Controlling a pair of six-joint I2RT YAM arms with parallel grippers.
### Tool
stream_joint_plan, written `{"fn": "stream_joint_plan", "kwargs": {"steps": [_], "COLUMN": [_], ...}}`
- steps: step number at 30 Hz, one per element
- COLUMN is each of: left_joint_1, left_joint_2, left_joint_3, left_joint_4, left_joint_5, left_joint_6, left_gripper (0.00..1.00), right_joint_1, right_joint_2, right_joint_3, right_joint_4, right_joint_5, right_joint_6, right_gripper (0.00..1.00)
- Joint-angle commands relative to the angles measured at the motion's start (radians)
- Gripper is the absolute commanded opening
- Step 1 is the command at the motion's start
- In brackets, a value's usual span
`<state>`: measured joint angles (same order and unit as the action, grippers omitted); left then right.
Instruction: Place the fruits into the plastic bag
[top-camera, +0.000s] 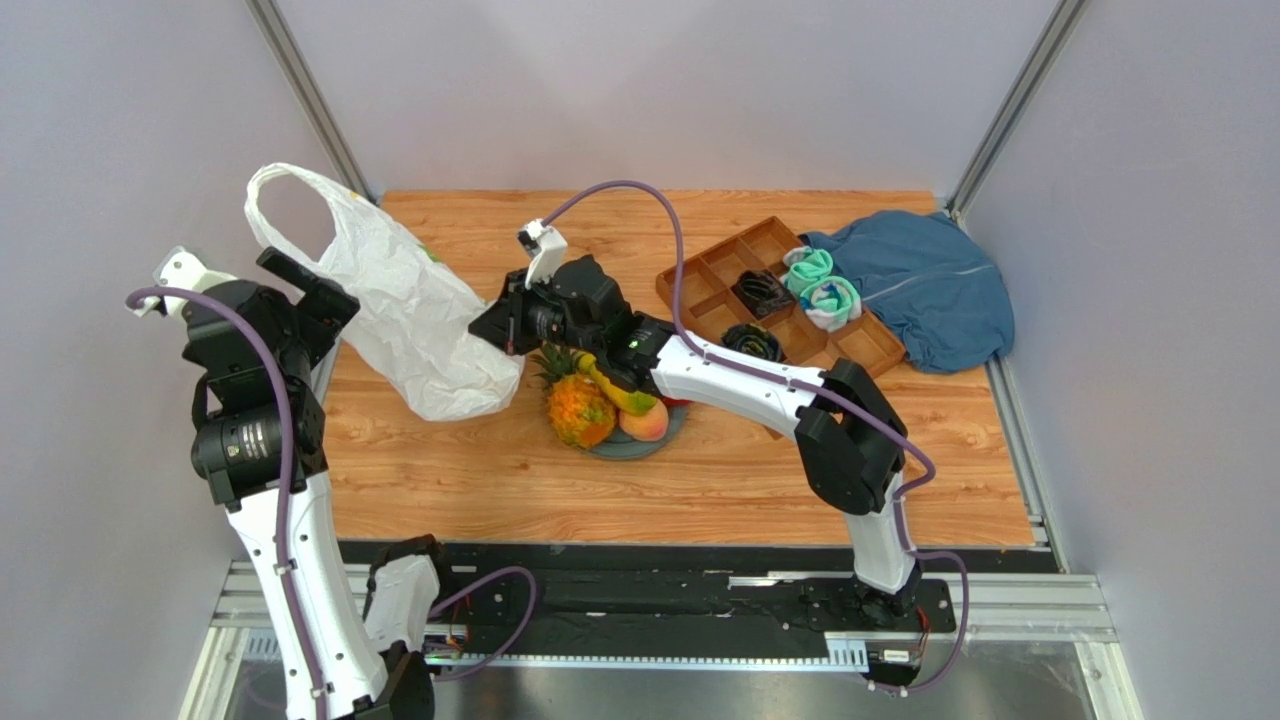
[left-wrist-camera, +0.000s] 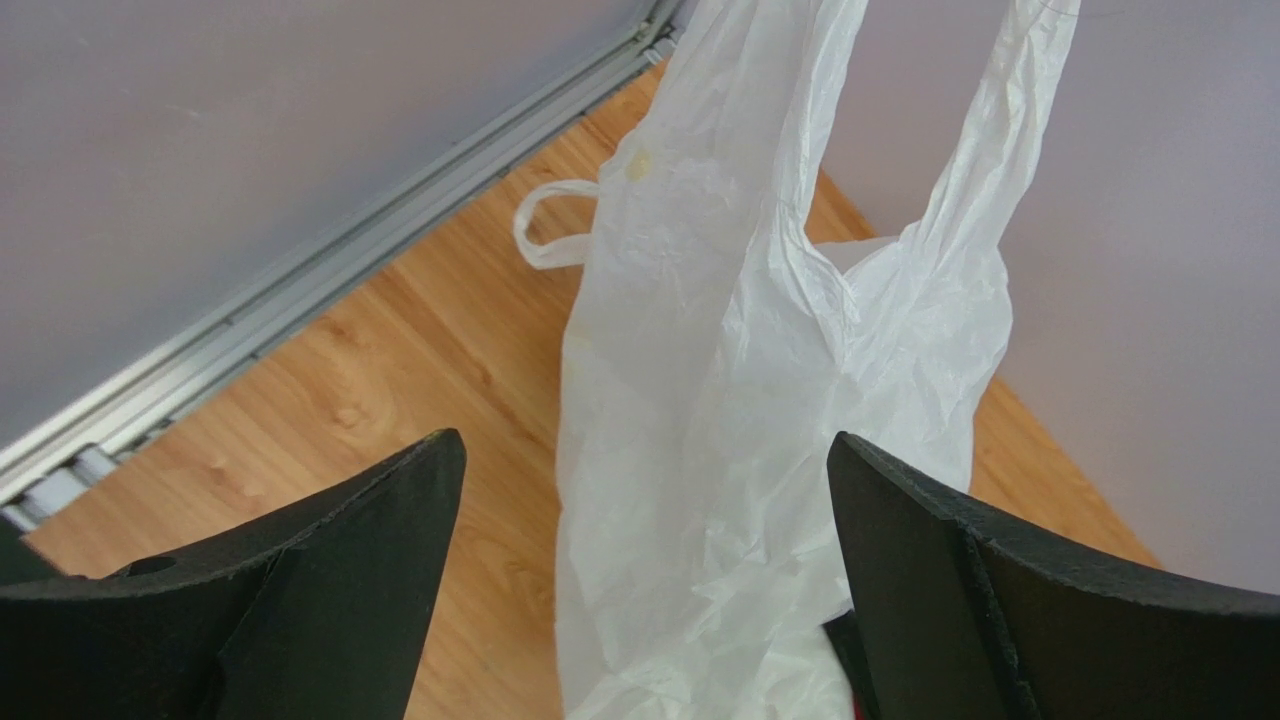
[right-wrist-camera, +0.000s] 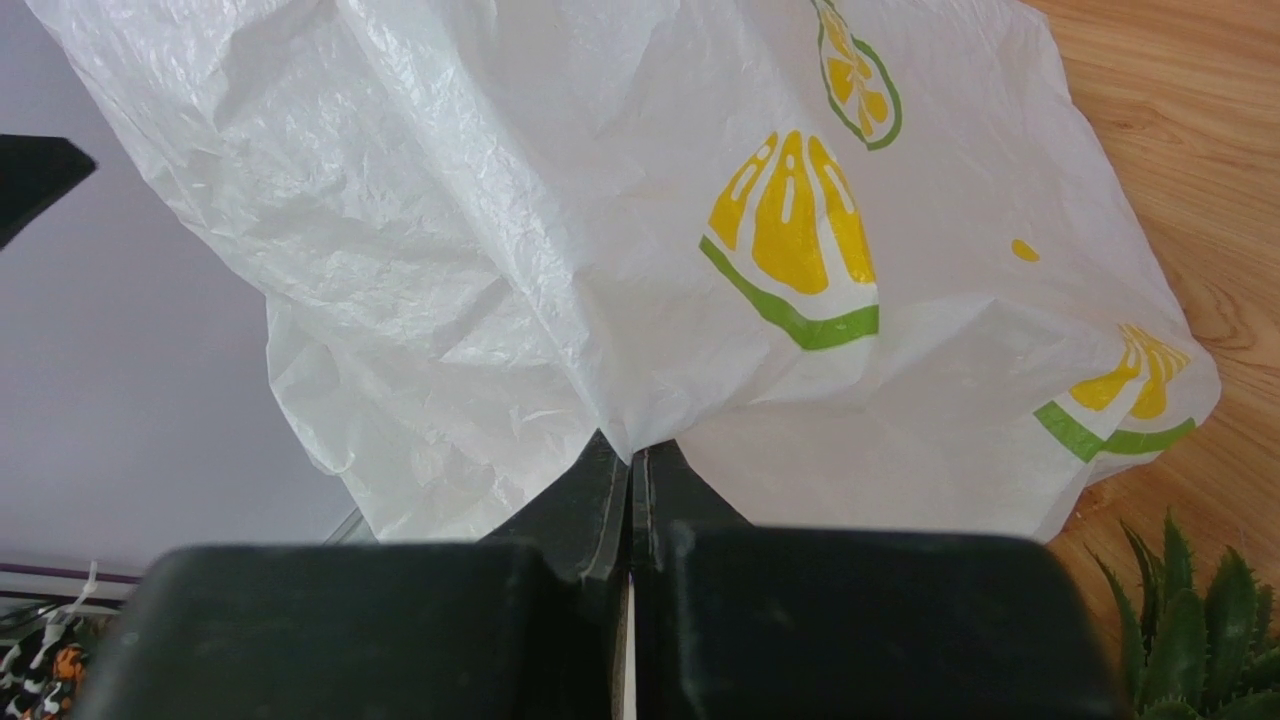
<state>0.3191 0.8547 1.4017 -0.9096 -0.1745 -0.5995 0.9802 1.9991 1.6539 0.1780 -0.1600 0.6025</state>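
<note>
The white plastic bag (top-camera: 409, 312) with citrus prints stands crumpled at the table's left, one handle (top-camera: 275, 186) sticking up. My left gripper (top-camera: 320, 296) is open at the bag's left side. In the left wrist view the bag (left-wrist-camera: 751, 420) sits between its wide-apart fingers (left-wrist-camera: 376, 570), touching neither. My right gripper (top-camera: 501, 324) is shut on a fold of the bag (right-wrist-camera: 496, 225) at its right edge, with thin plastic pinched between the fingertips (right-wrist-camera: 598, 483). The fruits lie on a grey plate (top-camera: 670, 437): an orange pineapple (top-camera: 576, 405), a yellow banana (top-camera: 618, 389) and a peach (top-camera: 646, 423).
A brown compartment tray (top-camera: 706, 281) at the back right holds rolled teal socks (top-camera: 822, 285) and black socks (top-camera: 759, 290). A blue cloth (top-camera: 932, 285) lies beside it. The pineapple's green crown (right-wrist-camera: 1195, 630) shows at the right wrist view's lower right corner.
</note>
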Motion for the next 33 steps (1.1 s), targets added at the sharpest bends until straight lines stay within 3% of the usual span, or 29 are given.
{"fn": "stream_joint_plan", "kwargs": {"steps": [1, 9, 18, 21, 22, 24, 25, 26, 28, 30, 33], "left_joint_1": [0.049, 0.158, 0.181, 0.181, 0.181, 0.179, 0.179, 0.179, 0.179, 0.163, 0.098], "left_joint_2": [0.015, 0.073, 0.109, 0.129, 0.135, 0.135, 0.129, 0.126, 0.112, 0.103, 0.087], "left_joint_3": [-0.09, -0.135, -0.204, -0.204, -0.202, -0.198, -0.191, -0.184, -0.158, -0.139, -0.104], "left_joint_4": [0.211, 0.388, 0.5, 0.511, 0.511, 0.524, 0.532, 0.543, 0.566, 0.595, 0.562], "left_joint_5": [0.211, 0.314, 0.388, 0.415, 0.428, 0.435, 0.437, 0.437, 0.464, 0.51, 0.57], "left_joint_6": [-0.126, -0.233, -0.261, -0.24, -0.229, -0.182, -0.163, -0.12, -0.06, 0.059, 0.265], "left_gripper": [0.99, 0.98, 0.9, 0.78, 0.55, 0.32, 0.11, 0.01, 0.0, 0.0, 0.0], "right_joint_1": [-0.003, -0.006, -0.005, -0.006, -0.006, -0.005, -0.005, -0.002, 0.005, 0.014, 0.017], "right_joint_2": [-0.053, -0.048, -0.022, -0.011, -0.01, -0.002, 0.009, 0.015, 0.038, 0.046, 0.049], "right_joint_3": [-0.002, -0.002, 0.023, 0.023, 0.024, 0.029, 0.036, 0.044, 0.067, 0.063, 0.073], "right_joint_4": [0.06, 0.063, 0.057, 0.06, 0.06, 0.057, 0.051, 0.043, 0.0, -0.011, -0.043], "right_joint_5": [-0.024, -0.056, -0.095, -0.108, -0.114, -0.119, -0.125, -0.13, -0.134, -0.144, -0.167], "right_joint_6": [0.0, -0.023, -0.044, -0.043, -0.044, -0.046, -0.046, -0.05, -0.052, -0.05, -0.072], "right_gripper": [0.0, 0.0, 0.0, 0.0, 0.0, 0.0, 0.0, 0.0, 0.0, 0.09, 0.46]}}
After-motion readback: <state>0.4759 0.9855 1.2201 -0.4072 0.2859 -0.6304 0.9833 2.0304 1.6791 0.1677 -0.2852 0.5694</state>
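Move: The plastic bag's handle end, where the open left fingers will shut, is about 9 cm ahead of the left hand, 1 cm to its left and 2 cm lower; it is some 22 cm left of the right hand, 2 cm farther out and 10 cm higher. The right hand grips another part of the bag. From it, the pineapple lies about 3 cm ahead, 11 cm right and 18 cm below, and the fruit plate 8 cm beyond that to the right. The left fingers shut fully on the bag's handle end, pinching the film after the hand reaches forward about 9 cm with its fingertips tipping up and turning clockwise, each some 15 degrees. Meanwhile the right hand, holding the bag, eases back roughly 2 cm and swings slightly counter-clockwise, then sinks a little as its fingers start to open. ##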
